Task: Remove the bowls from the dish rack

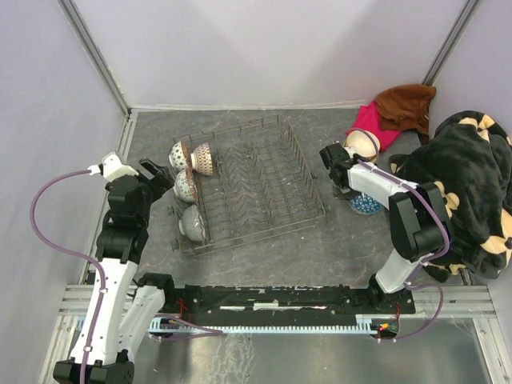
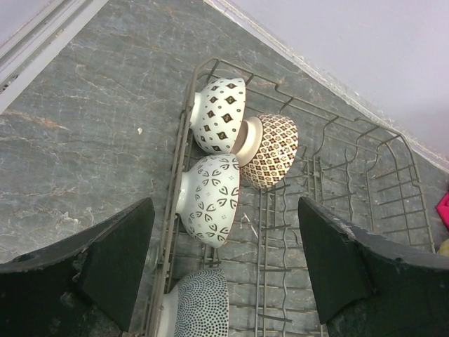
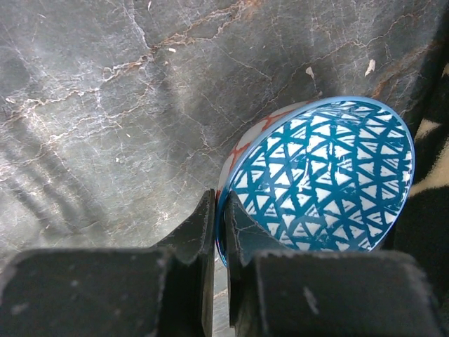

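The grey wire dish rack [image 1: 264, 180] sits mid-table. Several bowls stand on edge along its left side: a diamond-patterned white one [image 2: 219, 116], a brown lattice one [image 2: 275, 151], a leaf-patterned one [image 2: 210, 200] and a dotted one [image 2: 200, 305]. My left gripper [image 2: 224, 210] hovers open over that row and touches none of them. To the right of the rack, my right gripper [image 3: 221, 200] is shut on the rim of a bowl [image 3: 323, 175] with blue triangles inside and red lattice outside. That bowl [image 1: 366, 205] is low over the table. I cannot tell if it rests on it.
A dark blanket with pale patches [image 1: 472, 192] lies at the right edge, close to the held bowl. Brown cloth [image 1: 408, 104] and pink cloth [image 1: 380, 128] lie behind it, with a pale-inside bowl [image 1: 362, 144] beside them. Walls close the back and sides.
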Action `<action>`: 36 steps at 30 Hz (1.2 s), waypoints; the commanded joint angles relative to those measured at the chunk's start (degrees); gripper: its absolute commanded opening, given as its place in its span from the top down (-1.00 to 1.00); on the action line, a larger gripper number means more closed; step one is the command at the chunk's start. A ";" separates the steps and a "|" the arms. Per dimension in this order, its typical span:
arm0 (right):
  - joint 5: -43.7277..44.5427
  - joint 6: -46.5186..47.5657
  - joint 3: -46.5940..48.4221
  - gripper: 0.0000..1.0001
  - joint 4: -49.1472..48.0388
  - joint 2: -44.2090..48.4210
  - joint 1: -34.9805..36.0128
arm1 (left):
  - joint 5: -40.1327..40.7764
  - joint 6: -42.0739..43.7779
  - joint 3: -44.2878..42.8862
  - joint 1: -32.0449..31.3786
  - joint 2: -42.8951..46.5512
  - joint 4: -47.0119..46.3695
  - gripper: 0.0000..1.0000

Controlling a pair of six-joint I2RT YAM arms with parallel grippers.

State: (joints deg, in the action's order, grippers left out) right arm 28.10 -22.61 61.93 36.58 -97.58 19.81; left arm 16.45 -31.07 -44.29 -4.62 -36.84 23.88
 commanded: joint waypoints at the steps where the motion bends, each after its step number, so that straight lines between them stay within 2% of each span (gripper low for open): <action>1: -0.15 0.07 1.80 0.68 -2.92 -1.21 -0.41 | 0.44 0.14 -2.01 -0.03 -0.16 -2.17 -0.80; 8: -0.38 -0.10 1.77 0.24 -2.71 -0.24 -0.40 | 0.54 0.13 -1.85 -0.04 0.22 -2.09 -0.79; 11: -0.08 -0.34 1.73 0.00 -2.12 0.95 -0.44 | 0.65 0.13 -1.87 -0.03 0.49 -2.08 -0.79; 16: 0.41 -0.40 2.04 -0.21 0.08 5.72 -0.39 | 0.57 0.00 -1.59 -0.01 0.64 -2.08 -0.79; 24: -0.33 -0.02 5.36 -0.31 4.79 18.50 2.12 | 0.46 -0.39 -1.37 -0.04 0.50 -2.44 -0.79; 29: -9.68 2.20 6.45 -0.31 -2.80 25.46 6.78 | 0.34 -0.44 -1.38 0.00 0.11 -2.46 -0.79; 32: -16.01 2.66 9.15 -0.29 -7.65 24.62 9.52 | 0.27 -0.91 -0.60 -0.01 0.90 -2.60 -0.79; 36: -20.42 3.08 17.02 -0.29 -9.15 17.43 14.09 | -0.25 -0.92 -0.44 -0.01 1.06 -2.52 -0.79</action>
State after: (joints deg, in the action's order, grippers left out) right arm 14.66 -20.93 71.88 33.17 -74.37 30.44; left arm 16.43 -31.09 -44.29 -4.62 -36.56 23.68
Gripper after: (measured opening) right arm 0.646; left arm 0.896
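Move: The blue-patterned bowl is still pinched by its left rim in the right hand, low over the table, its middle about 6 cm to that hand's right, level fore-and-aft and roughly 1 cm lower. The stacked bowls stand some 15 cm ahead and 4 cm to the right, at about the hand's height; the dish rack's right rim runs about 10 cm to the left, level. From the left hand the blue bowl lies about 55 cm right, 2 cm ahead and 22 cm below. The blue bowl's rim is let go: the right fingers spread from their pinch to about two-thirds open while the hand stays almost in place. The hand then climbs straight up about 9 cm, and goes on rising to some 19 cm while swinging about 10 cm left towards the rack, tipping its fingers up by some 30 degrees and turning a little counter-clockwise. ##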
